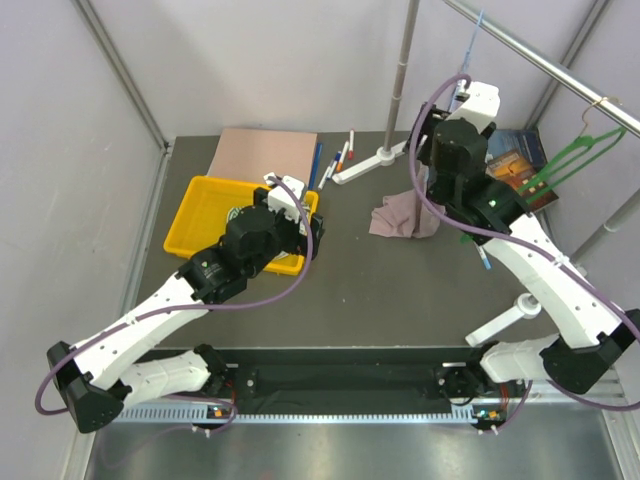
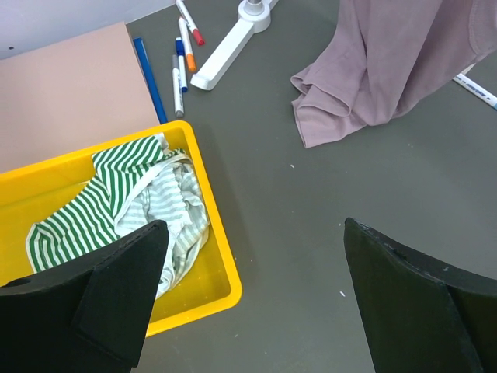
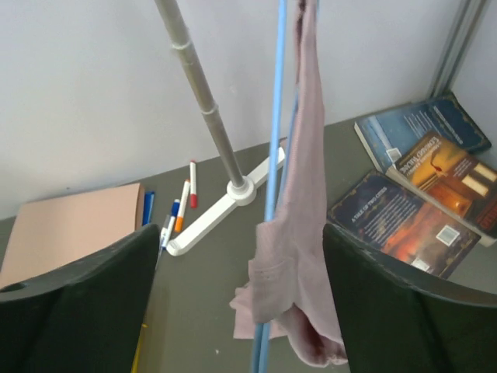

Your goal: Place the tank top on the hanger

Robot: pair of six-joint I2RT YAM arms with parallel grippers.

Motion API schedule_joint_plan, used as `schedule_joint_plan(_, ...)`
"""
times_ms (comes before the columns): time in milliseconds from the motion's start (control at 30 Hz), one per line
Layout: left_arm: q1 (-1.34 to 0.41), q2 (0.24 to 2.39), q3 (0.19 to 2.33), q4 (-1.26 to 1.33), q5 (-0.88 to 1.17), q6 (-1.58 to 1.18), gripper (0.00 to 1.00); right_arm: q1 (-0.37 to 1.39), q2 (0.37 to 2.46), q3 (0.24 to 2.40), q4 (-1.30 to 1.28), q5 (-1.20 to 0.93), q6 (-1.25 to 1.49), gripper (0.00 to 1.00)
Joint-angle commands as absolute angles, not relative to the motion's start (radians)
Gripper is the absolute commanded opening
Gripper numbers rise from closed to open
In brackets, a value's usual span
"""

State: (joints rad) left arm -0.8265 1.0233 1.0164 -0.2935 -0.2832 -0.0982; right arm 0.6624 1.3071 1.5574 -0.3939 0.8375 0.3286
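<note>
The pink-mauve tank top [image 3: 299, 256] hangs in a long fold beside the light-blue wire hanger [image 3: 272, 155], which runs down from above. Its lower end lies heaped on the grey table [image 1: 398, 218] and also shows in the left wrist view [image 2: 388, 62]. My right gripper [image 3: 241, 233] is open and raised near the rail, with hanger and top framed between its fingers but farther off, untouched. My left gripper [image 2: 255, 225] is open and empty above the table, beside the yellow tray's corner [image 1: 312, 225].
The yellow tray [image 1: 200, 215] holds a green-and-white striped cloth [image 2: 101, 206]. Markers [image 1: 335, 160] and a pink board [image 1: 265, 155] lie at the back. The rack pole [image 1: 405, 70] stands on a white foot [image 1: 365, 165]. Books [image 1: 515, 165] and a green hanger [image 1: 560, 165] are at the back right.
</note>
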Motion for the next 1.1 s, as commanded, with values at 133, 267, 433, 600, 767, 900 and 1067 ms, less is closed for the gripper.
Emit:
schedule_joint_plan(133,-0.825,0.985,1.000,-0.255,-0.370,-0.083,0.99,0.658,1.181,1.549,-0.385,0.718,0.266,1.00)
schedule_joint_plan(267,-0.824,0.968,0.991,-0.250,-0.405,-0.075,0.99,0.673,1.085,1.438,-0.301,0.608,0.224,1.00)
schedule_joint_plan(433,-0.824,0.928,0.980,-0.238,-0.442,-0.072,0.99,0.675,0.936,1.313,-0.170,0.229,0.152,1.00)
schedule_joint_plan(600,-0.825,0.901,0.996,-0.265,-0.544,-0.090,0.99,0.676,0.891,1.264,-0.227,-0.095,0.118,1.00)
schedule_joint_plan(767,-0.825,0.867,0.963,-0.262,-0.600,-0.098,0.99,0.689,0.824,1.100,-0.204,-0.231,0.124,1.00)
schedule_joint_plan(900,-0.825,0.841,0.948,-0.244,-0.603,-0.086,0.99,0.698,0.784,0.980,-0.180,-0.235,0.161,1.00)
schedule_joint_plan(1067,-0.825,0.827,0.931,-0.230,-0.615,-0.071,0.99,0.707,0.755,0.897,-0.149,-0.221,0.183,1.00)
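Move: The blue hanger, edge-on between the right hand's already parted fingers, has its middle some 12 cm ahead and 4 cm above that hand; the tank top on it centres about 5 cm ahead and 16 cm below. The rack's foot joint is about 12 cm ahead, 7 cm left, 40 cm down, and the green hanger 8 cm back, 19 cm right. From the left hand the tank top is about 14 cm ahead, 22 cm right, and the yellow bin 7 cm ahead, 15 cm left, well below. The right hand finishes opening and pulls back off the blue hanger and tank top, rising about 4 cm at first, then swings left while its wrist turns some 60 degrees counter-clockwise and sinks steeply, ending about 15 cm back, 10 cm left and nearly 10 cm lower. Meanwhile the empty left hand, fingers still wide, drifts about 7 cm left towards the yellow bin and rises slightly, turning counter-clockwise away from the tank top. ##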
